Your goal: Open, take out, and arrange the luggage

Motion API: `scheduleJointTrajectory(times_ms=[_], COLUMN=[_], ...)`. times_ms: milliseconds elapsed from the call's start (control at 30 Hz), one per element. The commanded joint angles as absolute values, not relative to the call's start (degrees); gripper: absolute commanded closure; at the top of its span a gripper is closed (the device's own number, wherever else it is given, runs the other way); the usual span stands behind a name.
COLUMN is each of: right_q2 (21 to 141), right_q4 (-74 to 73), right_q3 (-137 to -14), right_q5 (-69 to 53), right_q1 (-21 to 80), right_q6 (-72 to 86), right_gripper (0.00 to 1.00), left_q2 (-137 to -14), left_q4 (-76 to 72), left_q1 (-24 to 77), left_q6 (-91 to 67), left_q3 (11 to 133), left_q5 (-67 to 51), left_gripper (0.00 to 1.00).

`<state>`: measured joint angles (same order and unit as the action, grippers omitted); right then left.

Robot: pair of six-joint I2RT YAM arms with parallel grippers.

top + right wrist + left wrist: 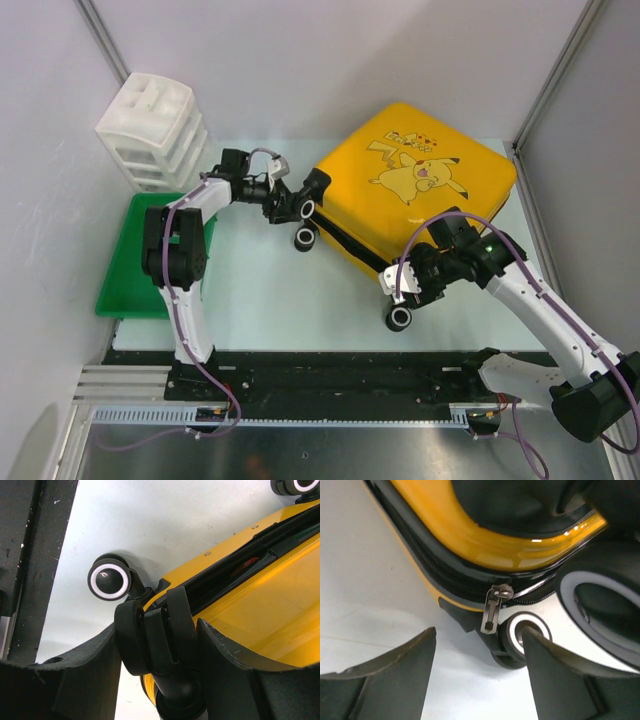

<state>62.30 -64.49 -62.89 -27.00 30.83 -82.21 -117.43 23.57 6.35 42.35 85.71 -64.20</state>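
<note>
The yellow luggage (420,180) lies flat on the table with its Pikachu print facing up and its black zipper seam (450,575) open along the near side. At the case's left corner my left gripper (285,203) is open with only table between its fingers. A silver zipper pull (491,611) hangs just beyond its fingertips (427,645), beside a white-rimmed wheel (517,630). My right gripper (157,625) is at the near corner, shut on a black twin caster wheel (155,635) that fills the gap. A second wheel (109,579) stands free to its left.
A white plastic drawer unit (155,130) stands at the back left with a green tray (125,270) in front of it, beside the left arm. White walls and metal posts close in both sides. A black rail (330,370) runs along the near edge.
</note>
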Motion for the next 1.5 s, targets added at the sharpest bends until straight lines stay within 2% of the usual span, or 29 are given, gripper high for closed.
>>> scheduleJointTrajectory(times_ms=[0,500,667,800,933,967,1033,1167,1200,1367,1467], right_q2=[61.08,61.61,61.79,61.79,62.05,62.14,62.31,62.49,62.32,61.7,61.35], right_q4=[-67.06,-66.36,-66.18,-66.18,-66.01,-66.01,-65.66,-65.65,-65.74,-66.62,-66.8], right_q3=[-63.11,-62.93,-62.84,-62.93,-62.84,-62.93,-62.84,-62.84,-62.93,-62.84,-62.84], right_q5=[-20.3,-20.39,-20.22,-20.04,-20.13,-20.04,-19.95,-19.86,-19.69,-19.07,-18.9], right_q1=[27.95,28.04,27.95,27.95,28.04,28.04,28.12,28.21,28.21,28.04,27.95], right_q6=[-74.79,-75.06,-75.15,-75.15,-75.15,-75.15,-75.15,-75.23,-75.32,-75.94,-76.03], right_gripper=[1.0,1.0,1.0,1.0,1.0,1.0,1.0,1.0,1.0,1.0,1.0], left_q2=[-117.07,-117.86,-119.09,-120.49,-121.2,-121.38,-121.55,-121.47,-121.29,-120.41,-119.36], left_q4=[31.02,35.42,35.77,35.69,36.3,36.12,36.39,36.65,36.56,36.65,36.74], left_q1=[7.38,7.65,8.78,8.88,8.88,8.88,8.7,7.65,7.39,5.01,5.01], left_q6=[53.32,55.2,54.23,53.27,53.09,53.0,52.56,52.47,52.38,49.14,48.95], left_q3=[88.59,92.72,93.43,94.74,95.54,95.62,96.15,96.15,96.07,96.06,95.54], left_q5=[-66.98,-66.89,-64.34,-63.72,-63.55,-63.54,-63.89,-66.17,-66.62,-69.7,-66.1], left_gripper=[0.25,0.38,0.34,0.46,0.47,0.49,0.61,0.97,1.0,1.0,1.0])
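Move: The suitcase's zipper pull hangs just off the open left fingertips, about 1 cm back, 2 cm right and 1 cm lower. From the left hand the lower wheel is some 5 cm back, 4 cm right and 7 cm down; the upper wheel is 5 cm back, 3 cm right and 7 cm up. From the right hand, already gripping another wheel, the pull lies about 18 cm ahead, 22 cm left and 8 cm below. The left hand edges about 1 cm back and right and pinches the zipper pull; right keeps its wheel. ##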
